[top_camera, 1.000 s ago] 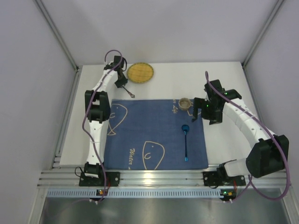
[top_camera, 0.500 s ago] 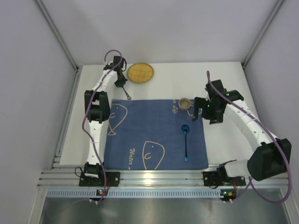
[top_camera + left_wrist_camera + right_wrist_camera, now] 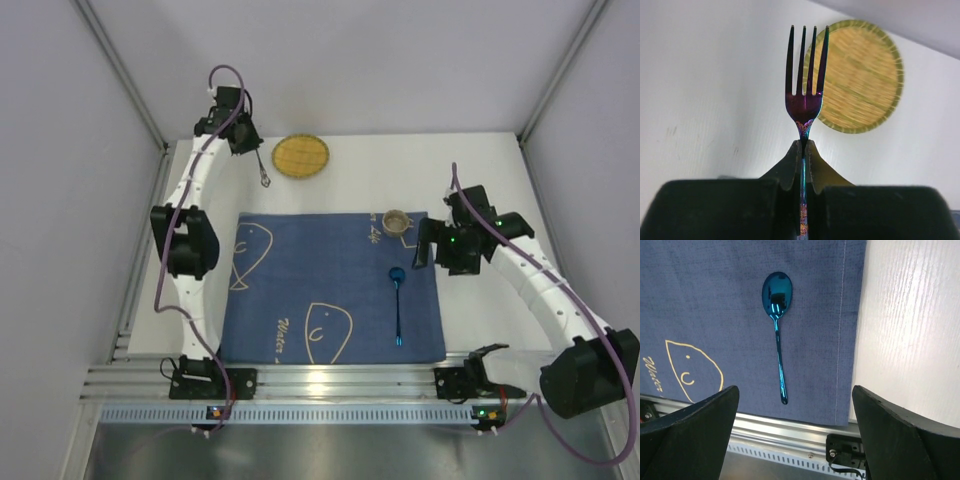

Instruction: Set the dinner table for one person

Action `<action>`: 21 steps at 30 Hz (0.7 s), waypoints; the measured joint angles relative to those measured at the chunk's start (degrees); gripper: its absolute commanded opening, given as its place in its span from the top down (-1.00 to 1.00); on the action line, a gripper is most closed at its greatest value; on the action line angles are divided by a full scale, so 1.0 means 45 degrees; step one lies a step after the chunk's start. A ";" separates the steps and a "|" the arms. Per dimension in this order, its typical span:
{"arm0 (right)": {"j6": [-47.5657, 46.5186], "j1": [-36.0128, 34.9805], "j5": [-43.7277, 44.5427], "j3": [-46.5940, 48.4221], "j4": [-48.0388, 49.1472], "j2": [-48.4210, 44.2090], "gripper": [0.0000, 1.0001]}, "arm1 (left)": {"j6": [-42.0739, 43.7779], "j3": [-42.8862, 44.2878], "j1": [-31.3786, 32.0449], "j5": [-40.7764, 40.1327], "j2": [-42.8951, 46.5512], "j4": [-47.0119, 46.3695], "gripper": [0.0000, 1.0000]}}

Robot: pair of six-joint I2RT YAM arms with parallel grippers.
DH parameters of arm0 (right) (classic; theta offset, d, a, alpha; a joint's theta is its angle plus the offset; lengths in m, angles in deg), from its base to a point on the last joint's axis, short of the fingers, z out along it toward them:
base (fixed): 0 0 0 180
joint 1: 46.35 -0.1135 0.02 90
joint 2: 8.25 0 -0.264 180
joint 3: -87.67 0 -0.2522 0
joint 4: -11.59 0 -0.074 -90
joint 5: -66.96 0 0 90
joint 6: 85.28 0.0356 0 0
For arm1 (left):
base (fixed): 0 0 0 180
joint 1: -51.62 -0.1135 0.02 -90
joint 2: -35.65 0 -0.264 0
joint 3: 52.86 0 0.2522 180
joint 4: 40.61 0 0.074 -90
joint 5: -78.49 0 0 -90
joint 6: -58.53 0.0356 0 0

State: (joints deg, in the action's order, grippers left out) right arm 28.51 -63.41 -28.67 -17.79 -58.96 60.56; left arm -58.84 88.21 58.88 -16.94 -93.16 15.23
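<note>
My left gripper point(image 3: 254, 152) is shut on a dark iridescent fork point(image 3: 265, 178), raised over the back left of the white dinner table point(image 3: 480, 170). In the left wrist view the fork point(image 3: 805, 95) stands tines up, its handle pinched between the closed jaws of the left gripper point(image 3: 804, 146). My right gripper point(image 3: 428, 243) hangs open at the right edge of the dark blue placemat point(image 3: 320, 290). In its wrist view the right gripper point(image 3: 795, 390) holds nothing, and the blue spoon point(image 3: 776, 330) lies on the placemat point(image 3: 715, 300) beyond the fingers.
A round woven yellow plate point(image 3: 301, 156) lies on the table at the back, just right of the fork, and shows behind the tines as the woven plate point(image 3: 860, 75). A small cup point(image 3: 397, 219) stands at the placemat's back right corner. The aluminium rail point(image 3: 330, 380) runs along the near edge.
The left gripper closed on the fork and lifted it up and back to the left, away from the placemat's back edge. The right arm drew slightly toward the near right.
</note>
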 measured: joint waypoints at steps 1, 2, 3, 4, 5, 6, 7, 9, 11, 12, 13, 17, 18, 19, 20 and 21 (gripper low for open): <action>0.0005 0.0000 -0.0073 -0.0155 0.0044 -0.0214 -0.91 | 0.0165 -0.0350 0.0000 0.0136 0.0636 -0.0141 1.00; 0.0005 0.0000 -0.0136 -0.0282 0.0053 -0.0384 -0.91 | 0.0398 -0.0957 0.0005 0.0267 0.1457 -0.0325 1.00; 0.0010 0.0000 -0.0223 -0.0442 0.0063 -0.0578 -0.91 | 0.0593 -0.1622 0.0010 0.0340 0.2254 -0.0408 1.00; 0.0029 0.0000 -0.0325 -0.0602 0.0097 -0.0748 -0.91 | 0.0816 -0.2317 0.0010 0.0389 0.2958 -0.0481 1.00; 0.0053 0.0000 -0.0423 -0.0714 0.0087 -0.0899 -0.90 | 0.1069 -0.3215 0.0010 0.0432 0.3832 -0.0500 1.00; 0.0063 0.0000 -0.0544 -0.0860 0.0097 -0.1069 -0.90 | 0.1263 -0.3934 0.0010 0.0505 0.4483 -0.0437 1.00; 0.0063 0.0000 -0.0661 -0.0957 0.0087 -0.1224 -0.90 | 0.1491 -0.4711 0.0010 0.0617 0.5090 -0.0427 1.00; 0.0058 0.0000 -0.0845 -0.1103 0.0102 -0.1506 -0.89 | 0.1792 -0.6290 0.0010 0.0899 0.5999 -0.0457 1.00; 0.0053 -0.0005 -0.1025 -0.1185 0.0068 -0.1821 -0.89 | 0.1928 -0.8072 0.0010 0.1234 0.6747 -0.0316 1.00; 0.0053 -0.0005 -0.1107 -0.1190 0.0073 -0.1957 -0.89 | 0.1943 -0.9224 0.0010 0.1467 0.7145 -0.0223 1.00; 0.0053 -0.0005 -0.1175 -0.1205 0.0083 -0.2118 -0.89 | 0.1928 -1.0210 0.0015 0.1647 0.7485 -0.0151 1.00; 0.0063 -0.0005 -0.1530 -0.1433 0.0078 -0.2705 -0.89 | 0.1700 -1.3945 0.0155 0.2050 0.9243 0.0000 1.00; 0.0063 -0.0005 -0.1613 -0.1515 0.0053 -0.2856 -0.89 | 0.1656 -1.4542 0.0175 0.2103 0.9724 0.0112 1.00; 0.0058 -0.0005 -0.1681 -0.1598 0.0029 -0.3016 -0.89 | 0.1583 -1.5154 0.0214 0.2200 1.0341 0.0194 1.00; 0.0058 -0.0005 -0.1734 -0.1676 -0.0010 -0.3181 -0.89 | 0.1535 -1.5596 0.0243 0.2283 1.0899 0.0180 1.00; 0.0058 -0.0010 -0.1778 -0.1778 -0.0034 -0.3400 -0.89 | 0.1467 -1.5946 0.0272 0.2365 1.1385 0.0165 1.00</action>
State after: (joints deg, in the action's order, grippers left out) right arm 28.77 -63.45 -36.67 -25.79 -59.12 45.26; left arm -52.24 16.45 60.11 -6.29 -41.93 15.98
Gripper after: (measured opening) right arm 0.949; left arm 0.030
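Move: The left hand still pinches the fork, tines forward, some 14 cm above the table. The placemat's left side, where the fork is being taken, lies about 31 cm straight back from it; the fish drawing on that side is some 22 cm back, also 0 cm sideways, and the plate about 9 cm ahead and 11 cm to the right, all some 14 cm below. From the right hand, that left side is about 55 cm left, 4 cm ahead and 11 cm below. The left hand keeps its pinch on the fork and swings it straight back about 31 cm, away from the plate and over the fish drawing towards the placemat's left side, first rising some 7 cm, then sinking to about 8 cm below its start while its fingers tip some 20 degrees further down and turn a little clockwise. The right hand, empty and wide open, draws back about 5 cm beside the spoon, tilting slightly, and touches nothing. ##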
